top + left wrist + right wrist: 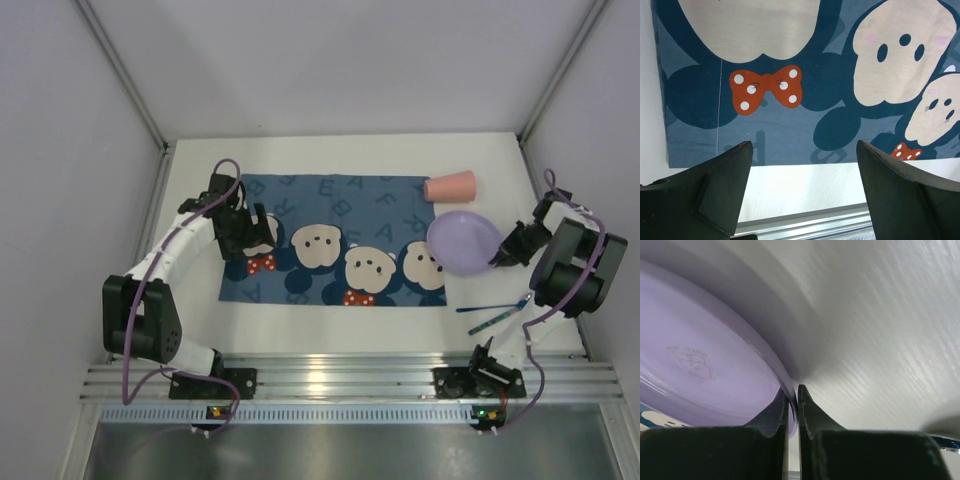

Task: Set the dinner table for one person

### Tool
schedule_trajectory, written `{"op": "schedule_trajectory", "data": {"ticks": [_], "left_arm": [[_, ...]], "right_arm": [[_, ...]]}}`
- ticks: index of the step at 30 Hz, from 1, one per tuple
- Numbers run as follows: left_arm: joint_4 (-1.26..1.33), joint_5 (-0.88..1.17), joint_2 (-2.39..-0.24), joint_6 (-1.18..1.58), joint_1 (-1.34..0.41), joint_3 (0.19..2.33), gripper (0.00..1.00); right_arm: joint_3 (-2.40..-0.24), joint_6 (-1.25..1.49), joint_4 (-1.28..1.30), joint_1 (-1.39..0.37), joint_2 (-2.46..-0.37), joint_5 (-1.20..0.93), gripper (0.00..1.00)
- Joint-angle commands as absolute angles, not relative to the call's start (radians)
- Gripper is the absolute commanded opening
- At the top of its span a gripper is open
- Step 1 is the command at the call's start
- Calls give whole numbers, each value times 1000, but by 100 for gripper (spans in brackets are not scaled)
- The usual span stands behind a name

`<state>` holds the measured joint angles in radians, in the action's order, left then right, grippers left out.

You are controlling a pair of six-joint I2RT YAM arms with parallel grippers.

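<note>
A purple plate (463, 241) sits at the right end of the blue bear placemat (340, 215), partly over its edge. My right gripper (497, 258) is shut on the plate's right rim. In the right wrist view its fingers (791, 389) pinch the thin rim, and the plate's (700, 365) stamped upper face shows, tilted above the white dinner table (880, 315). My left gripper (248, 235) hangs open over the placemat's left part. In the left wrist view its jaws (805, 145) stand wide apart with nothing between them, above the placemat's (790, 125) near edge.
A pink cup (450, 186) lies on its side at the placemat's far right corner. Two thin utensils, one blue (495, 306) and one green (497, 320), lie on the table (330, 335) near the right arm's base. White walls close in both sides.
</note>
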<state>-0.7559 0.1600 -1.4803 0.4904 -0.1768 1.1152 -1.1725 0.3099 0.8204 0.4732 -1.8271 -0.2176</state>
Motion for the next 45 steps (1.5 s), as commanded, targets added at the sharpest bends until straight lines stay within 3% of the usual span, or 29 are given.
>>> {"op": "schedule_trajectory", "data": {"ticks": [1, 10, 18, 21, 26, 30, 37, 39, 41, 43, 44, 45], "left_arm": [[-736, 156, -1486, 477, -179, 1141, 89], [-747, 144, -1509, 485, -179, 1193, 89], [-776, 107, -1514, 499, -179, 1253, 89], [-775, 94, -1502, 512, -179, 1250, 89], [-790, 83, -1490, 528, -179, 1258, 89], [-810, 55, -1462, 526, -179, 1261, 89], [-834, 11, -1379, 534, -179, 1204, 89], [-839, 9, -1356, 543, -179, 1187, 89], [-839, 9, -1345, 551, -178, 1180, 89], [-841, 9, -1339, 557, -179, 1174, 89], [-842, 9, -1339, 558, -179, 1175, 89], [-842, 8, -1339, 558, -179, 1177, 89]], "right_arm": [[-1206, 299, 744, 448, -1813, -210, 0], [-1425, 351, 828, 373, -1663, -328, 0], [-1350, 434, 753, 25, -1506, -428, 0], [-1370, 482, 689, -145, -1554, -451, 0], [-1549, 494, 673, -363, -1825, -413, 0], [-1716, 503, 741, -402, -2025, -379, 0], [-1721, 482, 746, -428, -2164, -341, 0], [-1726, 474, 746, -439, -2174, -351, 35], [-1730, 462, 746, -443, -2166, -367, 63], [-1735, 446, 749, -443, -2120, -371, 73], [-1738, 437, 749, -436, -2096, -371, 84], [-1741, 431, 752, -428, -2068, -370, 89]]}}
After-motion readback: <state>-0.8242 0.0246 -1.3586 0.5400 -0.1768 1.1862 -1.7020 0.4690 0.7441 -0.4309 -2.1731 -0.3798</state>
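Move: My right fingers are already pinching the lilac plate's rim; the plate's middle lies about 9 cm left and 5 cm ahead. The placemat's middle, where the plate goes, is some 44 cm left, 5 cm ahead and about 2 cm below. The cup lies on its side roughly 12 cm left and 17 cm ahead; the blue-handled cutlery is about 10 cm back and 1 cm left. From my open left hand, the placemat's middle is some 20 cm right, 4 cm ahead and 11 cm below. Keeping the rim pinched, I swing my right hand in a high arc, up about 16 cm and 35 cm left with some forward travel, turning roughly 45 degrees counter-clockwise. I then lower the plate to the placemat's middle, open my fingers off the rim and begin to rise. My empty left hand edges forward, then draws back and rises about 5 cm. ##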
